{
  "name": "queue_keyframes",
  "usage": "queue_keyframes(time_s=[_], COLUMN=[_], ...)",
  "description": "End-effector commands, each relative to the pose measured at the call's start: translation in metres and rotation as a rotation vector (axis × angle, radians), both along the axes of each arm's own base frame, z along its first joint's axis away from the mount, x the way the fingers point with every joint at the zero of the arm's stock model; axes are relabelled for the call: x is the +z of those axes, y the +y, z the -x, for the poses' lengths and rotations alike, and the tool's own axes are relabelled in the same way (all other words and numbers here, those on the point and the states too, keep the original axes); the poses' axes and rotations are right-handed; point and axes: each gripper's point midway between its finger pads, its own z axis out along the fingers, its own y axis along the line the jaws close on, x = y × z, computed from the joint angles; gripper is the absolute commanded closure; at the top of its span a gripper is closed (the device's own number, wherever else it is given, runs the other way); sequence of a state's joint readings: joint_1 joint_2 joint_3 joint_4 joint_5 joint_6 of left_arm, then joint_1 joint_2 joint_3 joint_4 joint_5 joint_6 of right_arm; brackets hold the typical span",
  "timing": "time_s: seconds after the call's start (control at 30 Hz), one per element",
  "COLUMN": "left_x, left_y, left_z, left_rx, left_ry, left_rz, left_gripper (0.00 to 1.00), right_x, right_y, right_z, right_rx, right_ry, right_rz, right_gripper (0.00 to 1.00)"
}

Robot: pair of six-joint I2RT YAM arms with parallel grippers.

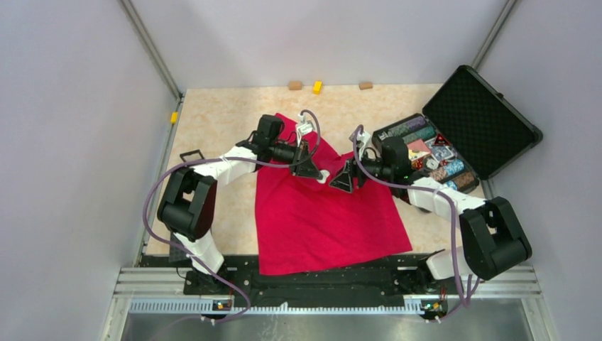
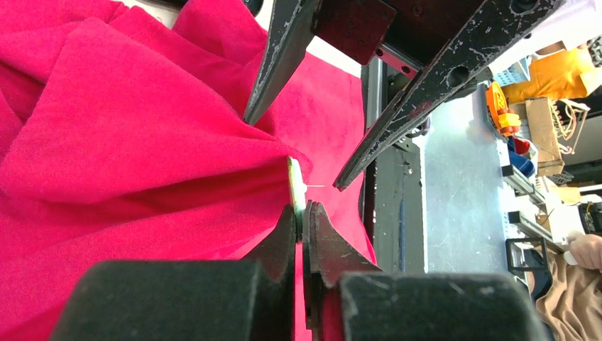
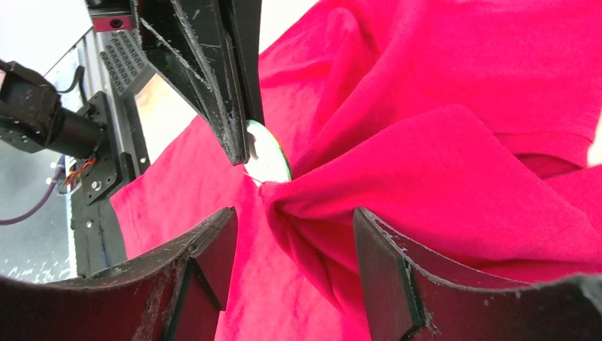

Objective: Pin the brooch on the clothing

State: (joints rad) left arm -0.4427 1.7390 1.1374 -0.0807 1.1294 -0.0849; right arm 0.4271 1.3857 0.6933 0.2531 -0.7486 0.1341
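The red T-shirt [image 1: 319,220] lies on the table between the arms, its upper part bunched into folds. My left gripper [image 1: 316,173] is shut on the brooch [image 2: 296,186], a small greenish disc seen edge-on and pressed against a raised fold of the shirt [image 2: 142,142]. Its thin pin points towards my right gripper [image 2: 294,153]. In the right wrist view the brooch [image 3: 270,160] sits at the left gripper's fingertips [image 3: 238,145], touching the tip of the fold. My right gripper [image 3: 294,213] is open and straddles that fold, apart from the brooch.
An open black case [image 1: 483,121] with colourful trinkets stands at the right, just behind the right arm. Small tan and yellow blocks [image 1: 316,87] lie along the back wall, and another yellow one [image 1: 174,117] lies at the left edge.
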Motion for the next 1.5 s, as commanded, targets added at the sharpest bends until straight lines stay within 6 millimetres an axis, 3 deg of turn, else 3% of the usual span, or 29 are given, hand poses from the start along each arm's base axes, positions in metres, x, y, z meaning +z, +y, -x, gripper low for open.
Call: queue_keyframes(time_s=[0.0,0.37,0.73,1.47], left_x=[0.035,0.037,0.038,0.043], left_y=[0.000,-0.004,-0.005,-0.012], left_z=[0.013,0.022,0.030,0.042], left_rx=[-0.086,-0.127,-0.146,-0.199], left_ry=[-0.078,-0.063,-0.059,-0.082], left_rz=[0.085,0.102,0.093,0.104], left_gripper=[1.00,1.00,1.00,1.00], right_x=[0.020,0.013,0.023,0.017], right_y=[0.009,0.018,0.024,0.027], right_z=[0.001,0.000,-0.003,-0.005], right_rx=[0.078,0.116,0.129,0.132], right_ry=[-0.069,-0.048,-0.046,-0.012], right_rz=[-0.066,-0.074,-0.116,-0.120], right_gripper=[0.38,0.42,0.47,0.67])
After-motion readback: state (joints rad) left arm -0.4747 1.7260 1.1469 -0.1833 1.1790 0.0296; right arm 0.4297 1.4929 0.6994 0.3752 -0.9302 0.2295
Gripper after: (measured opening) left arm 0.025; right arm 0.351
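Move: About 3 cm to the right hand's left and 1 cm lower, about level front to back, is the raised clothing fold that its open fingers go for. The brooch stands roughly 4 cm to its left, about level in depth and height. From the left hand, which already holds the brooch at its fingertips, that fold lies some 2 cm to the right and 1 cm below; the brooch's middle is about 1 cm to the right. Closing on the raised fold beside the brooch, the right hand edges about 2 cm left and 1.5 cm back, dips briefly before mostly recovering its height, turns some 10 degrees and narrows its fingers to about half their gap, straddling the cloth without shutting. The left hand keeps its pinch on the brooch and eases back about 2.5 cm, turning slightly clockwise. ##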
